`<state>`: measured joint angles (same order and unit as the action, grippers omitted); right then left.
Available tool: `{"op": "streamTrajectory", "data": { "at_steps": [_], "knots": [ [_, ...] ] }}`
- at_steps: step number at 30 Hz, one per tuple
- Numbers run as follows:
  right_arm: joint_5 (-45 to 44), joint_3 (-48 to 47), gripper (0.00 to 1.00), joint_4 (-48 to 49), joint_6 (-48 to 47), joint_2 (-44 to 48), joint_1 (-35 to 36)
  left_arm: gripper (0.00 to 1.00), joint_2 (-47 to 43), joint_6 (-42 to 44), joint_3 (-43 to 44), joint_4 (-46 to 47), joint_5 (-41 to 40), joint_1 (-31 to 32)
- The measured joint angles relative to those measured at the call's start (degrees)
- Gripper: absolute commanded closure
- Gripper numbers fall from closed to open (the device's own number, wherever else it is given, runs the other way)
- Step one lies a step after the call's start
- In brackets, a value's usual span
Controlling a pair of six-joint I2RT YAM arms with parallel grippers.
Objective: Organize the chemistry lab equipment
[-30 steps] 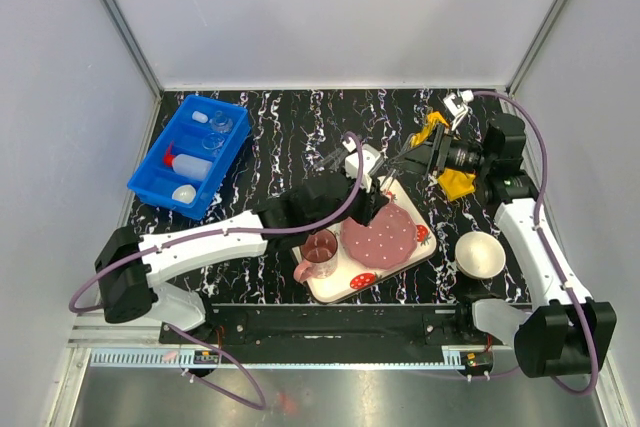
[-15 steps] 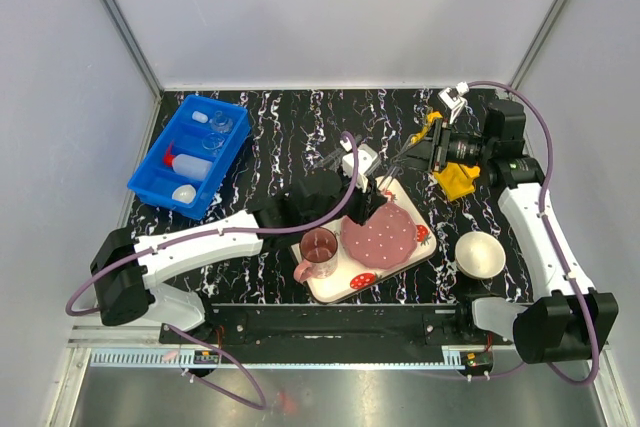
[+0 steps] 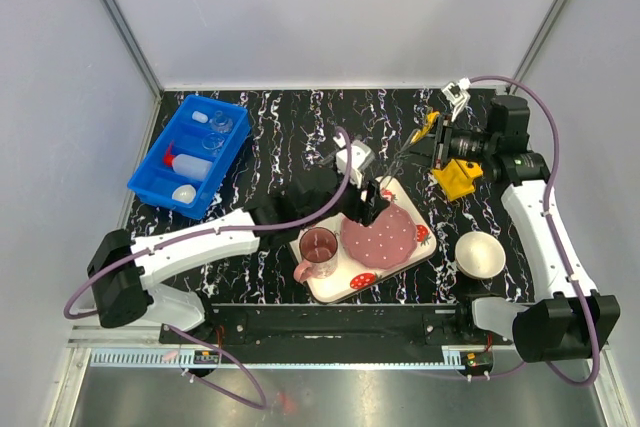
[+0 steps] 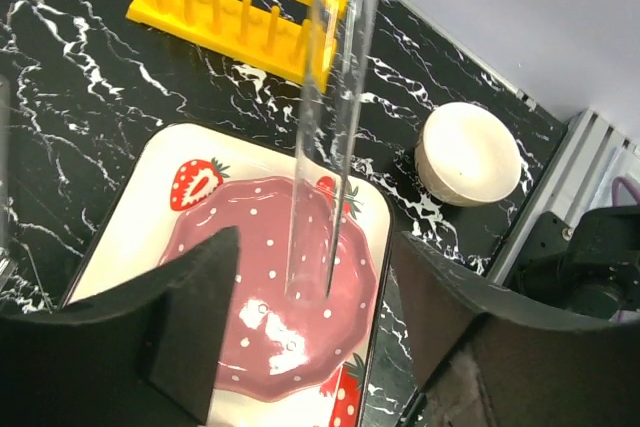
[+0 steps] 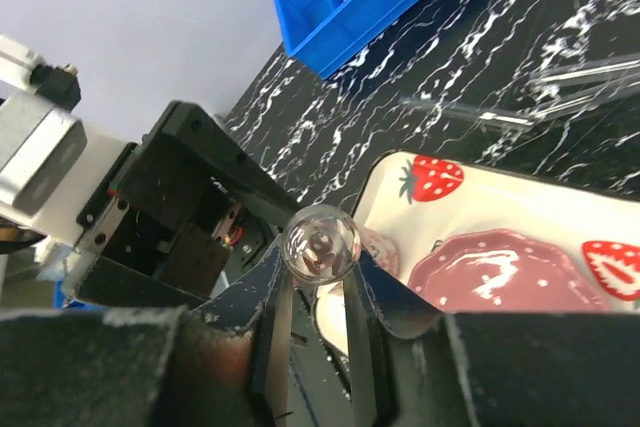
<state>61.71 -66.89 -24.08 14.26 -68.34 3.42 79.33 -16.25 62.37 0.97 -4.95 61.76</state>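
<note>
My right gripper point(image 3: 420, 144) is shut on a clear glass tube point(image 3: 396, 164) that slants down over the strawberry tray; the right wrist view shows its round end point(image 5: 320, 243) pinched between the fingers point(image 5: 275, 292). My left gripper point(image 3: 368, 203) is open over the pink plate. In the left wrist view the tube point(image 4: 325, 147) hangs between the spread jaws of the left gripper point(image 4: 320, 337), touching neither. The yellow holed rack point(image 3: 456, 178) lies near the right gripper. Two more thin tubes point(image 5: 560, 75) lie on the table. The blue bin point(image 3: 188, 155) holds the squeeze bottle point(image 3: 187, 164), white dome point(image 3: 184, 192) and glassware point(image 3: 220, 125).
The strawberry tray point(image 3: 330, 287) carries a pink plate point(image 3: 380, 237) and pink cup point(image 3: 318, 249). A white bowl point(image 3: 479, 253) stands right of the tray. Grey walls close in the black marbled table on three sides.
My right arm has drawn back toward the far right with the tube, uncovering more of the yellow rack. My left gripper has stayed open over the plate, shifting slightly.
</note>
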Motion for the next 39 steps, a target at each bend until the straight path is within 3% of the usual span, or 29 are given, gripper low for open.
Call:
{"op": "streamTrajectory", "data": {
  "at_steps": [2,7,12,16,26,39],
  "knots": [
    [-0.94,-0.96,0.78,-0.22,-1.18,0.00,-0.28,0.15,-1.27,-1.05,-0.74,0.00,0.09,-1.14],
    [-3.93,-3.52,0.78,-0.90,-4.98,-0.44,-3.32,0.02,-10.10,-4.81,-7.52,1.49,1.51,-8.35],
    [-8.76,-5.22,0.78,-1.16,-10.16,-2.58,-6.34,0.01,-21.35,-9.84,-17.27,2.58,4.44,-21.16],
    [-13.33,-6.69,0.78,-1.11,-14.62,-5.46,-7.58,0.01,-30.25,-12.44,-23.85,-0.37,2.01,-26.14],
    [-24.11,-7.52,0.77,2.67,-23.56,-14.12,-9.11,0.01,-45.97,-14.25,-33.55,-12.26,-4.22,-30.21],
    [-34.25,-8.50,0.77,8.68,-31.36,-20.79,-9.38,0.01,-46.21,-15.54,-34.88,-17.22,-6.08,-30.21]
  ]
}}
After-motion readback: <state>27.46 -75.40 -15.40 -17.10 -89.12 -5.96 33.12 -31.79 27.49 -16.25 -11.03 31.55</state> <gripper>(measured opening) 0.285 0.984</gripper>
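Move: The yellow rack the right hand's tube is bound for is centred about 13 cm ahead, 16 cm to its right and 24 cm below. From that hand the pink plate is about 8 cm back, straight below, and the white bowl 14 cm back, 24 cm right. The empty left hand has the nearest loose test tube roughly 9 cm ahead, 19 cm left and 22 cm below, with the pink mug about 8 cm back, 14 cm left. Carry the test tube in the right gripper's unchanged grip some 18 cm forward, 15 cm right and finally down, to over the far part of the rack, swinging the fingers clockwise and tipping them downward. Meanwhile spread the already parted left fingers wide and draw that hand about 27 cm left, sinking at the end and turning some 40 degrees counter-clockwise, towards the loose test tubes. ##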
